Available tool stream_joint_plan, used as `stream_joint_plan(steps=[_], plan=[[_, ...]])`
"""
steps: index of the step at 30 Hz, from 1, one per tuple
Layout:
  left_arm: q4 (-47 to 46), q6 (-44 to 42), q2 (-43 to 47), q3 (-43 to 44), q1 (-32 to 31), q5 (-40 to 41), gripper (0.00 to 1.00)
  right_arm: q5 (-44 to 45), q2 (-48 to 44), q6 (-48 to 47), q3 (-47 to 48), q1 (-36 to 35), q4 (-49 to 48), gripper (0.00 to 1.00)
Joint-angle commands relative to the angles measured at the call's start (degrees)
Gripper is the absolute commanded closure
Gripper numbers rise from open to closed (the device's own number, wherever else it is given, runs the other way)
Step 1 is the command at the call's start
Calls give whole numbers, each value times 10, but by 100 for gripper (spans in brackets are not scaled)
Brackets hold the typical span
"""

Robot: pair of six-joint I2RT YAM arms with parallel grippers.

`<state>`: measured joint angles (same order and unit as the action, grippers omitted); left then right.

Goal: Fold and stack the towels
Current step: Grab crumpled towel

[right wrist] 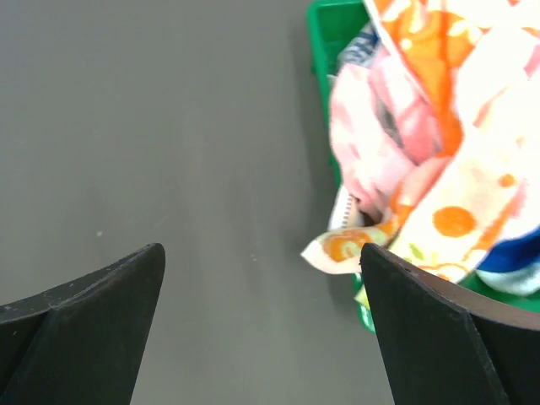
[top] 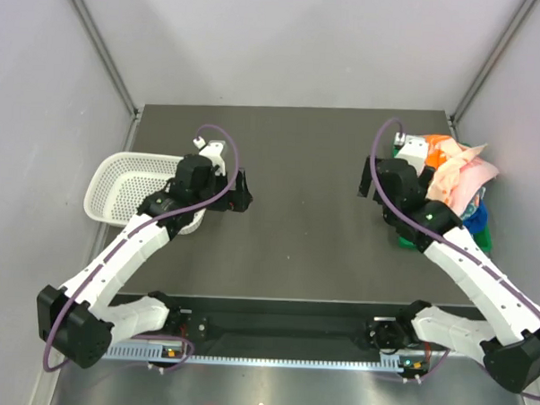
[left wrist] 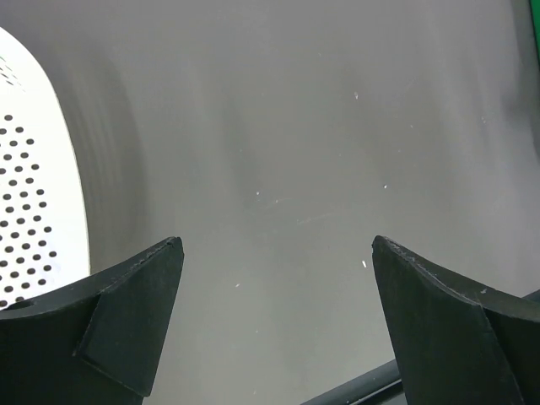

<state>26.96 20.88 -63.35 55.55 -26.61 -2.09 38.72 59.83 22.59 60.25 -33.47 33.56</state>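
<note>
The towels (top: 458, 173) lie crumpled in a heap in a green bin (top: 484, 237) at the table's right edge: orange on top, pink with white motifs below it, and a bit of blue (top: 476, 214) at the near side. The right wrist view shows the heap (right wrist: 426, 126) spilling over the bin's rim (right wrist: 324, 38), with one patterned corner (right wrist: 337, 250) hanging out. My right gripper (top: 366, 182) (right wrist: 261, 248) is open over bare table, just left of the bin. My left gripper (top: 241, 192) (left wrist: 277, 243) is open over bare table, with nothing between its fingers.
A white mesh basket (top: 118, 187) (left wrist: 34, 211) sits at the left edge, under the left arm. The dark table top (top: 303, 168) lies between grey walls. A rail (top: 282, 329) and both arm bases line the near edge.
</note>
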Motion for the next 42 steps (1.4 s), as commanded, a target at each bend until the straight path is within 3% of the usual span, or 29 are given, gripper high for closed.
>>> stream_joint_plan(steps=[1,6,10,13,26,29,32,35,36,38,39,42], plan=[[-28,-1,17,12,1,2,1,22,-24,1,20,22,8,0],[-29,0,17,13,0,-5,1,28,-12,-4,32,70,34,0],[-29,1,19,13,0,-9,1,-36,19,-21,33,213,19,1],[-30,2,21,13,1,-12,1,-53,50,-28,33,262,-3,5],[-30,3,29,12,1,-13,1,-67,150,-17,5,330,-86,15],[-30,3,27,11,1,-12,1,-64,163,-17,2,330,-89,24],[-29,3,25,13,0,-13,1,-65,160,-16,-7,330,-96,43],[-27,3,25,11,0,-8,1,-56,158,-23,-13,329,-97,64],[-26,3,26,11,0,-7,1,-47,157,-25,-14,330,-95,76],[-27,3,28,11,1,-6,1,-47,151,-26,-13,330,-90,89],[-27,2,28,11,1,-6,1,-55,144,-26,-14,330,-89,100],[-28,2,27,11,1,-8,1,-89,122,-29,-2,330,-77,100]])
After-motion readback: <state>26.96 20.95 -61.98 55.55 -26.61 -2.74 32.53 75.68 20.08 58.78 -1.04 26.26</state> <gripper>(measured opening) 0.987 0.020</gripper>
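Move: The orange-spotted towel, crumpled on the heap in the green basket, lies about 17 cm to the right of the right hand, some 8 cm ahead and 9 cm below. The basket's middle is about 8 cm ahead, 19 cm right and 18 cm down. The pink towel lies roughly 7 cm right of the spotted one, level with it; the blue towel about 9 cm right of it and 5 cm nearer. From the left hand, the spotted towel is some 60 cm right, 8 cm ahead and slightly lower. Swing the open right gripper about 16 cm to the right over the green basket, turning it some 25 degrees clockwise, then sink it about 8 cm while easing forward and tipping the fingers further down. Once low over the heap, close the fingers fully, pinching the white-hemmed fold of the orange-spotted towel between their tips. ##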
